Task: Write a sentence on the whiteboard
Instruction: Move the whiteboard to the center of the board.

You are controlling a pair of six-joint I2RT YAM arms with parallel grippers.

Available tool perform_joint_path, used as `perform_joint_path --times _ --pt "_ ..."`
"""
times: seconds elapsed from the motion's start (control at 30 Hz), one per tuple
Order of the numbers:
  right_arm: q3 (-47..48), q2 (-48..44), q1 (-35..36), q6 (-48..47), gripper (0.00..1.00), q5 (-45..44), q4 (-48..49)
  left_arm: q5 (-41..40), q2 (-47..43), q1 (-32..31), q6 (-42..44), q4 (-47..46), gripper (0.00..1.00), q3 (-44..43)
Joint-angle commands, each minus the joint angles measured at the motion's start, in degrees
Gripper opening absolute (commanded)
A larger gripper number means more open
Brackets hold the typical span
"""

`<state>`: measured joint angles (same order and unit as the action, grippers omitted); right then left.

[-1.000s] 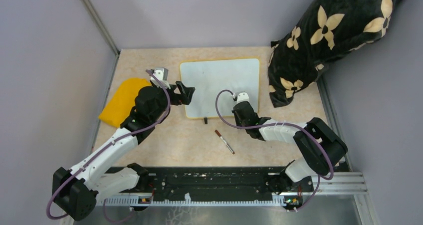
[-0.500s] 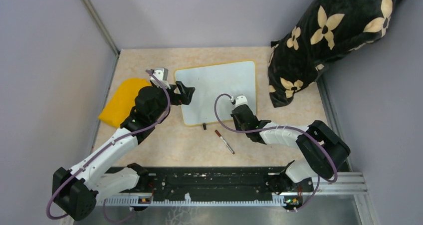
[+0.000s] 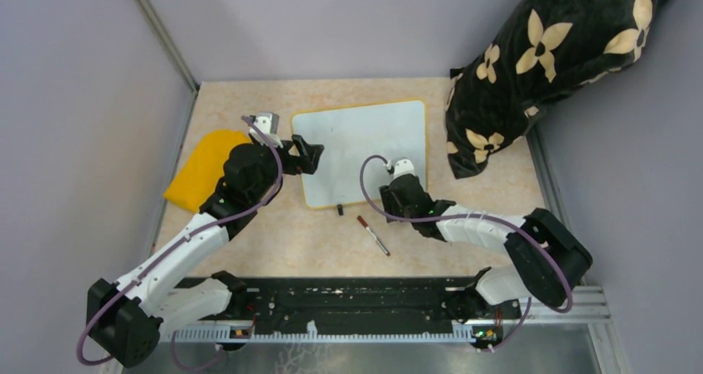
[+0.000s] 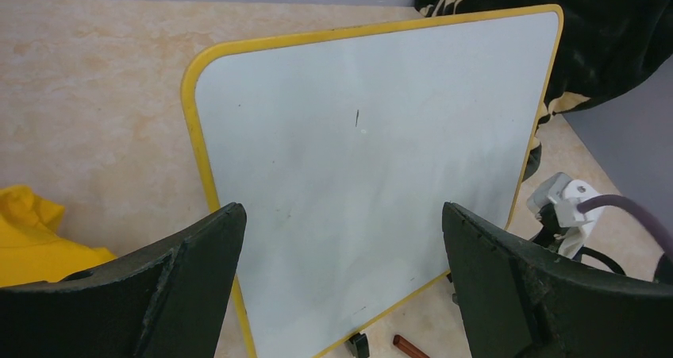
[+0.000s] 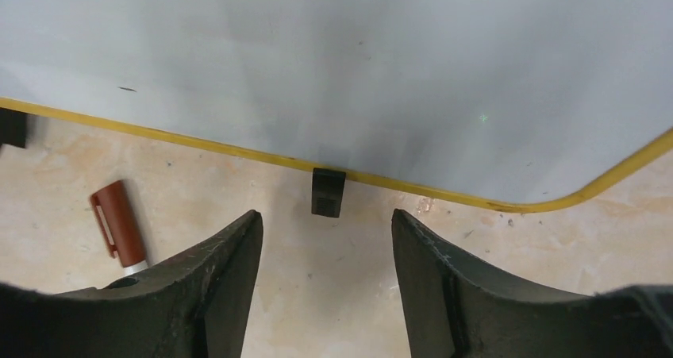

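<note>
The whiteboard (image 3: pixel 361 146) lies flat on the table, slightly skewed, with a yellow rim and a black foot (image 5: pixel 328 191) on its near edge. Its white face (image 4: pixel 365 175) is blank but for a tiny dark tick; no sentence is in view. My left gripper (image 3: pixel 308 154) hovers wide open over the board's left part, nothing between its fingers (image 4: pixel 214 239). My right gripper (image 3: pixel 395 196) stands open just short of the near edge (image 5: pixel 238 155), the foot straight ahead of its empty gap. A reddish-brown marker (image 3: pixel 373 235) lies on the table near it, its capped end (image 5: pixel 119 223) left of the right fingers.
A yellow cloth (image 3: pixel 203 167) lies left of the board. A black pillow with cream flowers (image 3: pixel 547 67) leans at the back right, close to the board's right edge. Grey walls enclose the beige table (image 3: pixel 282 233). A second black foot (image 3: pixel 340 210) sits near the marker.
The whiteboard slid and turned a little toward the left with the right gripper on its near edge. That gripper has since opened and let go of the board. The left arm stayed still.
</note>
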<state>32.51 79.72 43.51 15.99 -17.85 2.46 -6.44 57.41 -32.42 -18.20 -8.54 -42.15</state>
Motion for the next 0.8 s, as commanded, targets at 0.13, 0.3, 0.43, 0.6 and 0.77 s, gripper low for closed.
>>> perform_joint_path --times 0.13,0.3,0.43,0.6,0.77 --pt "0.8 -14.8 2.6 3.1 0.61 2.0 -9.2 -0.3 -2.2 -0.2 -0.2 -0.5 0.99 0.6" --pt "1.3 -18.4 8.3 3.3 0.60 0.7 -12.9 -0.1 -2.6 -0.2 -0.5 -0.6 0.99 0.6" --pt "2.4 -15.7 10.4 3.1 0.58 1.8 -13.3 0.2 -2.9 -0.2 -1.7 -1.1 0.99 0.6" --pt "4.2 -9.8 12.1 2.0 0.57 4.9 -11.9 -0.5 -4.9 -0.2 -3.5 -2.3 0.99 2.0" --pt "6.7 -3.3 14.2 1.3 0.55 6.5 -11.0 -4.7 -6.5 -0.3 -5.8 -3.2 0.99 3.2"
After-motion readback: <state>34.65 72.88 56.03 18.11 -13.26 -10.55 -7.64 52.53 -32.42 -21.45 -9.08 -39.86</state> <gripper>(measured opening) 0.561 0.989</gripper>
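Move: The marker's middle lies about 10 cm back and 4 cm to the left of the right hand, some 2 cm below it. The board's near-right clip is right at that hand's fingertips, about 1 cm ahead; the near-left clip is about 13 cm left and 4 cm back, and the whiteboard's middle about 11 cm ahead and 8 cm left. From the raised left hand the marker is about 17 cm back, 13 cm right and 25 cm down. With its fingers already parted, the right hand comes free of the near-right clip, rising some 6 cm, then arcs back and left over the table and sinks again to the marker, ending about 7 cm back and 4 cm left. It swings about 15 degrees counter-clockwise, into line with the marker, fingers staying half open. The empty left hand eases slightly up and back. ##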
